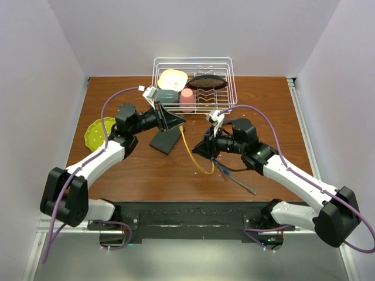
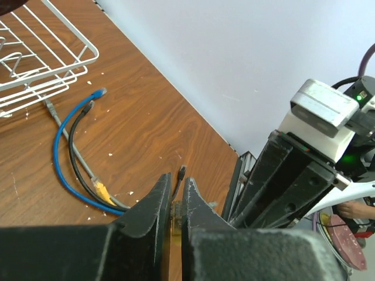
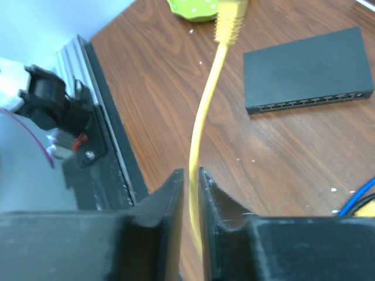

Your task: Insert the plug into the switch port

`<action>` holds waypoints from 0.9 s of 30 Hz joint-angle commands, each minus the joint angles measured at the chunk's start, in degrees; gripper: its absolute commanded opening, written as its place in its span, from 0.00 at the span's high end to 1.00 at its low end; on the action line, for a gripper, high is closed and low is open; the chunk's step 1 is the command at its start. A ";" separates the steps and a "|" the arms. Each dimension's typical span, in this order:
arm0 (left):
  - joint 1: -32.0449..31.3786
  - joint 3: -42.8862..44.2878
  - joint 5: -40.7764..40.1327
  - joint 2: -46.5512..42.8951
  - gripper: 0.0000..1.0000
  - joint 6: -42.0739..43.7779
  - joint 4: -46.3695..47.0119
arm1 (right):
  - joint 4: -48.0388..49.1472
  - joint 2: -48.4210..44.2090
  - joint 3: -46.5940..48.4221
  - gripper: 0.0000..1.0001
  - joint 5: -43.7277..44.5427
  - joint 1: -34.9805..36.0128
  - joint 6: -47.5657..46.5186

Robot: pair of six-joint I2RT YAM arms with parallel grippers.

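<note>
The switch (image 1: 165, 140) (image 3: 304, 67) is a flat dark grey box lying on the table, with a row of ports (image 3: 310, 104) along one long narrow edge. My left gripper (image 1: 179, 122) (image 2: 176, 178) hovers high above and right of it, shut on the plug (image 2: 173, 211) of the yellow cable (image 1: 190, 153). The plug's yellow boot (image 3: 229, 20) shows at the top of the right wrist view. My right gripper (image 1: 201, 149) (image 3: 190, 172) is lower on the same cable (image 3: 202, 117). Its jaws stand slightly apart and the cable runs loosely between them.
A white wire dish rack (image 1: 228, 64) (image 2: 47, 70) with dishes stands at the back. A green plate (image 1: 94, 134) (image 3: 196, 9) lies at the left. Loose blue, black and grey cables (image 1: 231, 170) (image 2: 70, 152) lie near the right arm.
</note>
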 commanded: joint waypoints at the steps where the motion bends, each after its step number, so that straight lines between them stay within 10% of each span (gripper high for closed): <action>1: -0.02 1.14 -0.97 -4.67 1.00 0.88 0.38 | 1.38 -2.32 3.48 0.59 4.39 0.43 0.04; 3: -0.02 1.49 -2.29 -6.87 1.00 1.15 -0.93 | 1.20 -2.94 3.40 0.38 5.88 0.69 -0.23; 10: -0.02 1.40 -4.66 -11.00 1.00 0.01 -1.64 | 1.73 -1.10 4.10 0.17 11.32 7.35 -1.37; 27: -0.02 1.23 2.10 -14.78 1.00 -6.14 5.91 | 0.85 8.14 7.70 0.18 59.35 14.75 9.96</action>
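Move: The yellow plug, gripped by the left hand, is about 8 cm ahead of the right hand, 6 cm to its left and 4 cm higher. The switch lies 15 cm ahead of the right hand, 13 cm left and 20 cm below; the blue plug is 12 cm right, 3 cm ahead and 21 cm below. From the left hand the switch is 7 cm ahead, 8 cm left and 25 cm down; the pink cup is 23 cm straight ahead and 21 cm lower. The yellow cable is let out of the right fingers, which open wide as that hand eases up and about 4 cm left, then swings forward and down some 5 cm under the left hand, drifting back right and turning about 25 degrees clockwise. The left hand keeps its pinch on the plug, lifting it about 7 cm and 3 cm back. ##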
